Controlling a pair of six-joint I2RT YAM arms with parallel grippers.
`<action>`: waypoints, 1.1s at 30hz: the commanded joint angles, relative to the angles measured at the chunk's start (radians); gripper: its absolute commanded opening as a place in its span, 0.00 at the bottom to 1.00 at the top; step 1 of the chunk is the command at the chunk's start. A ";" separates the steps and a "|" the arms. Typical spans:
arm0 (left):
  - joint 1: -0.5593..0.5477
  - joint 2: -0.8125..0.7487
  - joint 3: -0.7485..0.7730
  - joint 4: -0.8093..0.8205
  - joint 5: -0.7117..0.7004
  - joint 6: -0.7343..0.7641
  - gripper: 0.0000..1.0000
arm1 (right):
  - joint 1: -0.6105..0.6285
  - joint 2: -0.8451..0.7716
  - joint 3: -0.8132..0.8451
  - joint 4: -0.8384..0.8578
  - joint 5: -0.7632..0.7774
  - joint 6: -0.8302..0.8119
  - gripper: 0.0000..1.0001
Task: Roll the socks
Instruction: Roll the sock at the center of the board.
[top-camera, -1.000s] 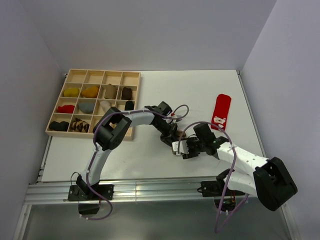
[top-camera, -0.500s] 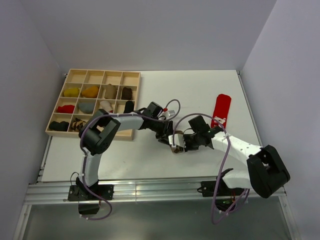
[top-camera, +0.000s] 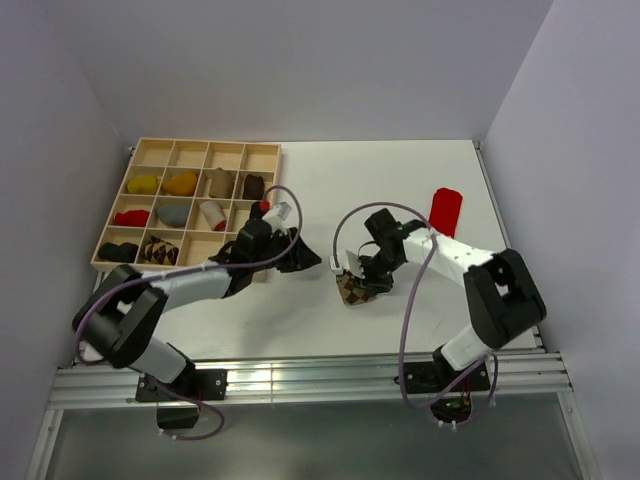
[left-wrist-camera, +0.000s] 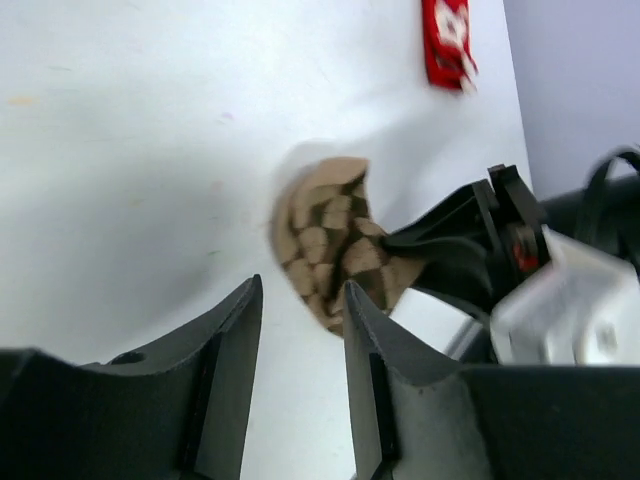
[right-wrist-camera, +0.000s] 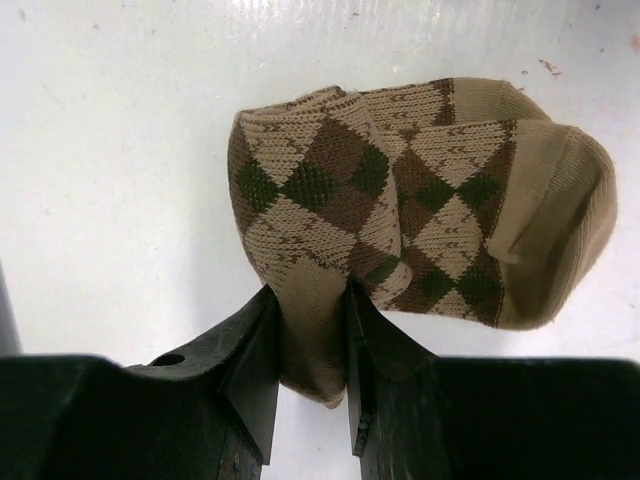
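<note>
A partly rolled brown-and-tan argyle sock (top-camera: 351, 289) (right-wrist-camera: 400, 190) lies on the white table, in front of the middle. My right gripper (top-camera: 362, 276) (right-wrist-camera: 310, 300) is shut on the sock's plain tan end, and the fabric is squeezed between its fingers. My left gripper (top-camera: 306, 260) (left-wrist-camera: 300, 295) hangs open a short way to the left of the argyle sock (left-wrist-camera: 335, 245), with only bare table between its fingers. A red sock with white marks (top-camera: 445, 208) (left-wrist-camera: 445, 40) lies flat at the right, behind the right arm, which covers part of it.
A wooden tray (top-camera: 268, 160) with many compartments stands at the back left, holding several small sock bundles in yellow, orange, grey, red and dark colours. White walls close in the table on the left, the back and the right.
My left gripper opened and drew back to the left, away from the argyle sock. My right gripper closed on the sock's tan end.
</note>
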 joint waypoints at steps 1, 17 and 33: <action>-0.022 -0.155 -0.138 0.207 -0.283 0.008 0.43 | -0.027 0.114 0.083 -0.248 -0.025 -0.013 0.30; -0.485 -0.078 -0.045 0.169 -0.651 0.650 0.54 | -0.105 0.535 0.489 -0.626 -0.123 -0.037 0.32; -0.516 0.210 0.193 0.025 -0.398 0.803 0.65 | -0.121 0.622 0.539 -0.629 -0.105 0.006 0.32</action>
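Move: The argyle sock at the board's centre is already pinched in the right hand; its middle lies about 3 cm left of that hand, level fore and aft and 1 cm below it. The open left hand has the same sock about 9 cm to its right, 6 cm back and 8 cm below. The red sock lies some 15 cm right of the right hand, 13 cm farther out and 2 cm lower. Keeping its pinch on the sock's rolled end, the right hand stays nearly in place and tips by some 40 degrees, its wrist swinging out forward so that the fingers slant back towards the base as well as down and left. Meanwhile the left hand first loops left and up a few centimetres, then sweeps right, back and finally down to the sock, ending about 10 cm right of its start, 7 cm back and 3 cm lower, rolling some 60 degrees about its own finger line (clockwise seen from behind the hand) and opening wider so that its fingers come astride the sock and the right fingertips; whether they touch can't be seen. ##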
